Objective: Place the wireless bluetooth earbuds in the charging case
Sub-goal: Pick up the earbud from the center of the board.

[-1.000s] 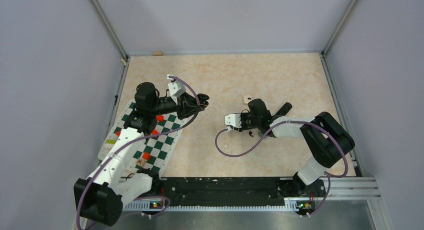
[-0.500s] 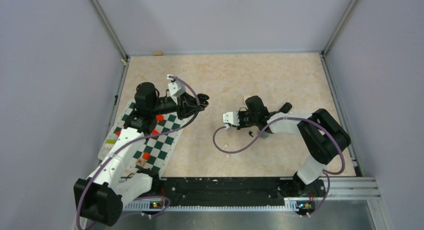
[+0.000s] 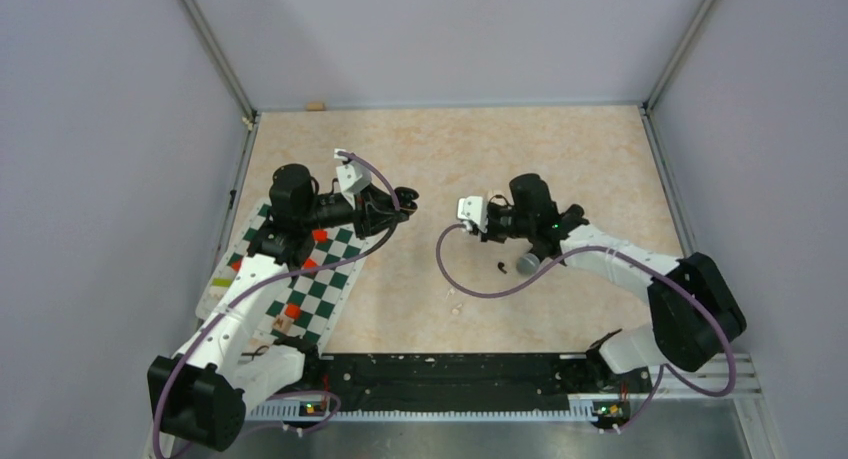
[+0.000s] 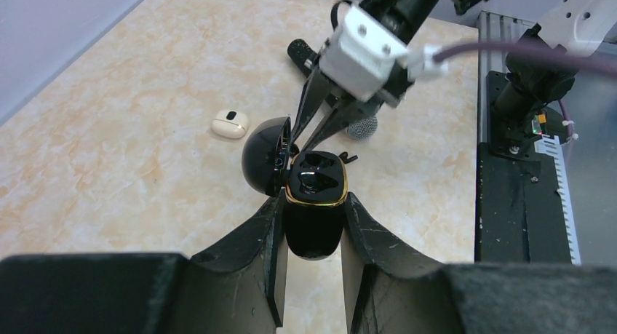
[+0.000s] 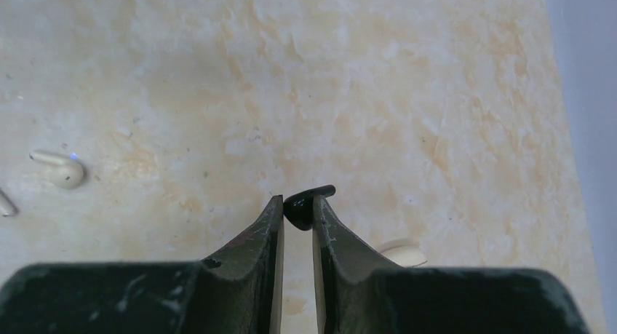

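My left gripper (image 4: 313, 203) is shut on the black, gold-rimmed charging case (image 4: 314, 196) and holds it above the table with its lid open to the left. In the top view the case (image 3: 404, 195) is left of centre. My right gripper (image 5: 297, 207) is shut on a black earbud (image 5: 304, 201), whose stem juts past the right fingertip. Its fingers (image 4: 314, 116) hang just behind the case lid. A second black earbud (image 3: 500, 269) lies on the table. A white earbud (image 5: 62, 170) showing a blue light lies at the left of the right wrist view.
A microphone with a grey head (image 3: 528, 263) lies under the right arm. A small white case (image 4: 230, 124) rests on the table left of the black lid. A green and white checkered board (image 3: 320, 289) lies under the left arm. A white object (image 5: 404, 252) is half hidden behind the right finger.
My right gripper has shut on the black earbud and risen off the table. The left arm and the case have not moved.
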Action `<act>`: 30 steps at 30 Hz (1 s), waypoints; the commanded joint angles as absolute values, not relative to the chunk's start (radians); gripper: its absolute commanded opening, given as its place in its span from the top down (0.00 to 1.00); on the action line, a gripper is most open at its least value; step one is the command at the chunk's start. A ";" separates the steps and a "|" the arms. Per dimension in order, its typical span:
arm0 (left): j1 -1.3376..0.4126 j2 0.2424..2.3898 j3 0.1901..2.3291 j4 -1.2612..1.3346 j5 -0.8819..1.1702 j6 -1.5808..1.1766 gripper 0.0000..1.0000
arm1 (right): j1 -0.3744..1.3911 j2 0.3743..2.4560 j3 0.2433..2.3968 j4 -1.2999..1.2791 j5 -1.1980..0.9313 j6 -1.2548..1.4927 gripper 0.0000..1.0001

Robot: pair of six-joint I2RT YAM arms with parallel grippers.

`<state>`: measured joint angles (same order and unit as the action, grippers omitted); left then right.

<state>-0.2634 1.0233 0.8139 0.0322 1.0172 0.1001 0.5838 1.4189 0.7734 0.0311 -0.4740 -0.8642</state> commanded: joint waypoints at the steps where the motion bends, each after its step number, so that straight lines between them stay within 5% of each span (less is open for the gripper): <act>1: -0.272 1.020 0.822 0.033 1.036 0.146 1.00 | 0.512 1.339 0.879 -0.039 -0.707 -0.657 0.91; 15: -0.360 1.104 0.931 -0.213 0.969 0.392 1.00 | 0.419 1.169 0.874 0.270 -1.114 0.000 0.92; 30: -0.426 1.156 0.973 -0.288 0.964 0.472 1.00 | 0.418 1.122 0.738 0.783 -1.107 0.506 0.91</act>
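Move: The open black charging case, held in the left hand, is the right hand's goal: about 11 cm to its left, 5 cm back and 17 cm above it. On the table, some 9 cm below the right hand, lie the other black earbud (8 cm back, 7 cm right), the microphone's head (7 cm back, 12 cm right) and the white case (7 cm ahead, 6 cm right). The pinched black earbud is about 12 cm right of the left hand, 5 cm ahead and 16 cm below. The black earbud, still pinched in the right fingertips, is carried up about 20 cm, the hand then also drawing back some 10 cm, towards the open case. Meanwhile the wrist swings the fingers up from slanting down until they point left, nearly level. The left hand, keeping its grip on the case, sinks and eases right to meet it, rolling slightly. ##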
